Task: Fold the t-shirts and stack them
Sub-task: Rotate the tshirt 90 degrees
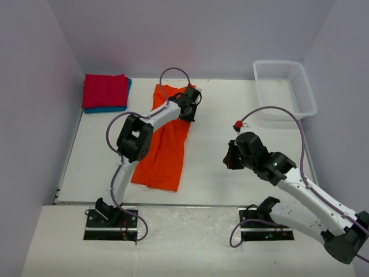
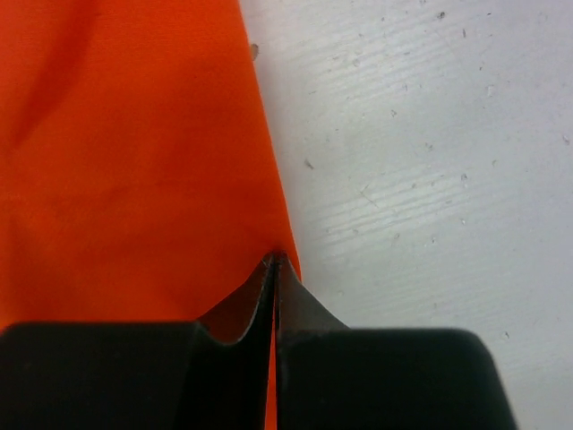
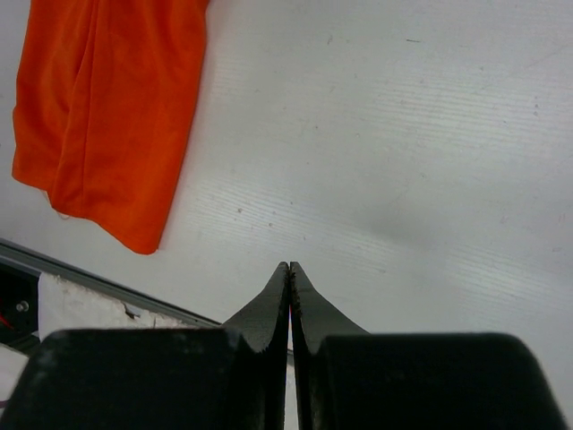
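The orange t-shirt (image 1: 164,147) lies flat on the table as a long strip folded lengthwise. My left gripper (image 1: 188,111) is shut, and its tips (image 2: 274,258) rest right on the right edge of the orange t-shirt (image 2: 134,161) near its far end. No cloth is lifted. The red t-shirt (image 1: 105,90) lies folded on the folded blue t-shirt (image 1: 128,86) at the far left corner. My right gripper (image 1: 230,158) hovers shut and empty over bare table to the right of the orange t-shirt (image 3: 107,107), with its tips (image 3: 289,266) pressed together.
A white mesh basket (image 1: 305,92) stands at the far right corner. The table's near edge (image 3: 89,278) runs just below the orange t-shirt's hem. Grey walls close in the left, back and right sides.
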### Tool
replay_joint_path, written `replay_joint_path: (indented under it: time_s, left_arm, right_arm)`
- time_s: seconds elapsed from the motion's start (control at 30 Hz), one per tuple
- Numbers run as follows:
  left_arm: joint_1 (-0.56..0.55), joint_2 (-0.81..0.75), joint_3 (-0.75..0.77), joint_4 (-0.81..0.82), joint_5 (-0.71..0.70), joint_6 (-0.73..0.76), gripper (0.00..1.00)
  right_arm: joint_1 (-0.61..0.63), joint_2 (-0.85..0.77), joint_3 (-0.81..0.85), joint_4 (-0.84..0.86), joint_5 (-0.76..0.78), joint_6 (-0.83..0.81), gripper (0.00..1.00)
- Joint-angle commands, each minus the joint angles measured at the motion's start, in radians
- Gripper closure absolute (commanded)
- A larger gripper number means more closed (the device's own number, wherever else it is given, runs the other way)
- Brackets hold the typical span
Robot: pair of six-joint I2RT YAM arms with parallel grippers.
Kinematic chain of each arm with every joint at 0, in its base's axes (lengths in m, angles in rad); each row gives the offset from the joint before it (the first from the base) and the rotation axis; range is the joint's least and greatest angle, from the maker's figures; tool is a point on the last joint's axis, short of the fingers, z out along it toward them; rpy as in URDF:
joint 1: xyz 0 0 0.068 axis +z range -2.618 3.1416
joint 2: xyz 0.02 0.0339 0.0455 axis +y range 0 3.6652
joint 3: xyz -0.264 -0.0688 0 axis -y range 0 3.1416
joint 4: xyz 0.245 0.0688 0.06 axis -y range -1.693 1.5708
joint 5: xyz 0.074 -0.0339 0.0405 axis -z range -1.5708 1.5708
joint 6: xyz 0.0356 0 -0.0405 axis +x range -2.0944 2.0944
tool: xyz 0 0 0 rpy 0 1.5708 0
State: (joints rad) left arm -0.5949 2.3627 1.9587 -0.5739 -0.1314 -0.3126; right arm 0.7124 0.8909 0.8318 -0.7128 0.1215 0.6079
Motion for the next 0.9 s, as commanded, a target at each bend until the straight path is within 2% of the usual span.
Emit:
replay_joint_path:
  time_s: [0.0,0.13,0.4,0.5,0.57,0.6,0.63,0.83,0.87]
  left_arm:
    - [0.004,0.062,0.081,-0.001,0.079,0.026,1.00]
    - [0.012,0.125,0.124,0.016,0.156,0.024,1.00]
    - [0.049,0.291,0.333,0.060,0.331,0.001,1.00]
    - [0.061,0.302,0.373,0.094,0.365,-0.008,1.00]
    - [0.052,0.261,0.306,0.149,0.360,0.000,1.00]
    - [0.046,0.189,0.260,0.184,0.352,0.004,1.00]
    - [0.032,0.149,0.164,0.253,0.339,0.009,1.00]
    - [0.000,-0.129,-0.079,0.357,0.155,0.000,1.00]
    - [-0.003,-0.163,-0.159,0.380,0.136,0.001,1.00]
  right_arm:
    - [0.001,-0.027,0.015,-0.010,0.015,0.010,1.00]
    - [0.001,-0.043,0.016,-0.020,0.020,0.013,1.00]
    - [0.001,-0.026,0.009,-0.031,-0.005,0.026,1.00]
    - [0.001,-0.026,-0.002,-0.022,-0.013,0.029,1.00]
    - [0.001,-0.017,-0.008,-0.022,-0.016,0.033,1.00]
    - [0.002,-0.015,-0.008,-0.022,-0.017,0.038,1.00]
    - [0.002,-0.014,-0.008,-0.020,-0.017,0.038,1.00]
    - [0.002,-0.009,0.013,-0.025,-0.019,0.030,1.00]
    - [0.002,-0.010,0.013,-0.022,-0.022,0.029,1.00]
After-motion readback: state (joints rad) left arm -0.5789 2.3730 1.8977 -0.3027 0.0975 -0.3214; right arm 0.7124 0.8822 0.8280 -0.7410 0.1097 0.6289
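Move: The orange t-shirt lies under and to the left of the left hand: its middle is about 9 cm to the left, 8 cm back and some 2 cm below, with the closed fingertips at its right edge. The red t-shirt on the stack is roughly 36 cm to the left and 13 cm ahead, the white basket about 39 cm to the right and 14 cm ahead. From the right hand, the orange t-shirt's middle lies some 20 cm ahead, 24 cm left and 15 cm below. The orange t-shirt's right edge is brushed outwards by the left hand's shut fingertips, which sweep low about 7 cm right and 5 cm forward while the wrist rolls some 20 degrees, tips swinging to the right. The hand then turns round, coming back about 4 cm and 2 cm left and starting to rise, ending just outside the edge, over bare table. ##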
